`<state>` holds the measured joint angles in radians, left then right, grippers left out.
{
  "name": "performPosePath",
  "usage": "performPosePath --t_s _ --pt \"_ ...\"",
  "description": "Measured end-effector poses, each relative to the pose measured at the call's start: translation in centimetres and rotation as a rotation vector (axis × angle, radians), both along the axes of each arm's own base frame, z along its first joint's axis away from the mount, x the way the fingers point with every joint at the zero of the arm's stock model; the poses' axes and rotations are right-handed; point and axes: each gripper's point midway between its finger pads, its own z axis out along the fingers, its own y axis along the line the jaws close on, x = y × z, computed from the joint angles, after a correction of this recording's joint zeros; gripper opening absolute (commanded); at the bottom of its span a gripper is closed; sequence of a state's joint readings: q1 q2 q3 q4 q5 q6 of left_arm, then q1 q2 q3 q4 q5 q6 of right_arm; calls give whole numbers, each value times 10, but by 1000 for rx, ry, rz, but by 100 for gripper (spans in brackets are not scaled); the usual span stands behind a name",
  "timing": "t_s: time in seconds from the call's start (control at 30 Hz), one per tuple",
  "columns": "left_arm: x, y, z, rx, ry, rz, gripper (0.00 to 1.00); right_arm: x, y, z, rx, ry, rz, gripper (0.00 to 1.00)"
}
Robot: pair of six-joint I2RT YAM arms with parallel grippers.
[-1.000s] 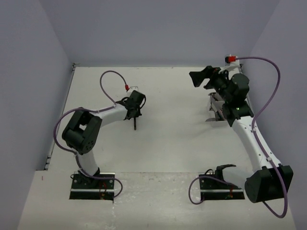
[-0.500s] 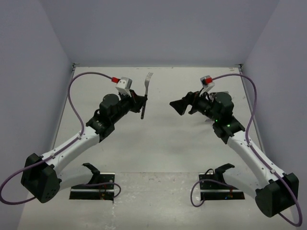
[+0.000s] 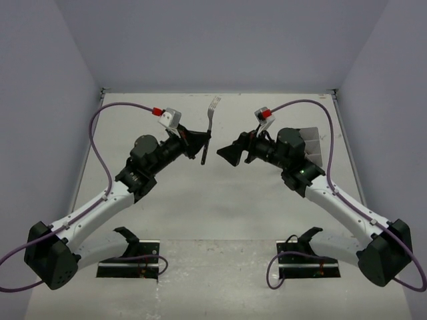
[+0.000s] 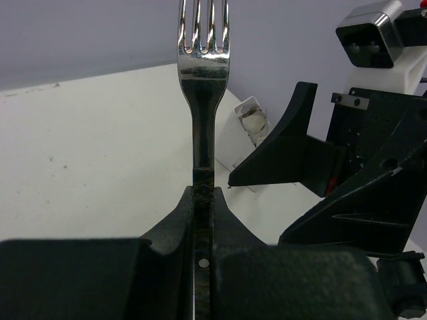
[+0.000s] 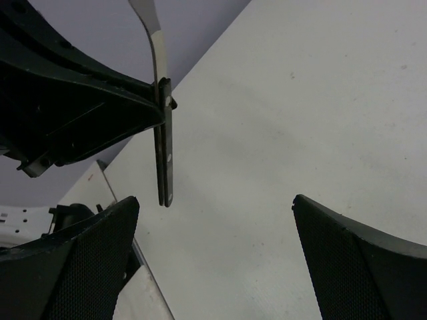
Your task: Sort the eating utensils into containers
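A metal fork [image 3: 209, 127] with a dark handle hangs over the middle of the table, tines up. My left gripper [image 3: 200, 145] is shut on that handle. The left wrist view shows the handle clamped between the fingers [image 4: 202, 195] and the tines [image 4: 202, 30] rising above them. My right gripper [image 3: 230, 152] stands open just right of the fork and faces it. In the right wrist view the fork's handle [image 5: 164, 157] hangs ahead of the left fingertip, apart from both; nothing lies between the right gripper [image 5: 213, 200] fingers. The white containers [image 3: 311, 142] sit behind the right arm.
A container [image 4: 244, 128] with something pale inside shows behind the right gripper's black finger [image 4: 288, 153] in the left wrist view. Purple cables [image 3: 100, 133] arc over both arms. Grey walls close the table at the back and on both sides.
Both arms have swung in toward the table's middle. The left gripper raised the fork with tines up. The open right gripper left the containers and moved left, close to the fork.
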<state>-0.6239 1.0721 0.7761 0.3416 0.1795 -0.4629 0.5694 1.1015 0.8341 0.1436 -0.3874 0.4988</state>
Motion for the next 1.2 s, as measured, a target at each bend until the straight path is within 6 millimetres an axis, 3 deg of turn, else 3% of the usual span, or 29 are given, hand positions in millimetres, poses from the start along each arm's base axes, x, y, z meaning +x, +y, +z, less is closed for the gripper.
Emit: performPosePath --t_s 0.23,0.47,0.5,0.53,0.87,1.1,1.17,1.2 --pt "-4 -3 2 -12 12 1 0 -11 37 9 -6 -20 93 91" --pt "-6 -5 3 -17 13 7 0 0 53 25 -13 -65 96 62" --pt "-4 -4 3 -18 14 18 0 0 54 26 -14 -69 100 52" --pt "-4 -3 3 -20 17 23 0 0 55 27 -17 -76 101 49" --pt "-6 -2 11 -90 58 48 0 4 63 4 -79 -51 84 49" --pt "-6 -3 11 -91 62 55 0 5 71 3 -91 -62 90 26" --pt "-6 -4 10 -89 60 53 0 6 73 6 -92 -79 94 0" --pt "-7 -4 11 -87 58 52 0 8 72 5 -102 -89 90 0"
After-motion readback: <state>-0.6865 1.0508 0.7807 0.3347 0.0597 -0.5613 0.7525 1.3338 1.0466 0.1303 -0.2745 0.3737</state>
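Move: The fork is already pinched by the left hand, tines up, its middle about 1 cm ahead of and 1 cm above that hand. From the wide-open right hand the fork's middle lies some 8 cm to the left, 3 cm ahead and 4 cm higher. The right gripper's fingers stand about 8 cm to the left hand's right, 1 cm back and 2 cm below. The container sits roughly 34 cm to the right hand's right, 21 cm ahead and 25 cm below. The right fingers close from wide open to almost shut, pinching the fork's handle just below the left fingers. To get there the right hand travels about 7 cm left, rising some 2.5 cm on the way and sinking back. The left hand keeps its grip and holds nearly still, lifting the fork about 1 cm. ##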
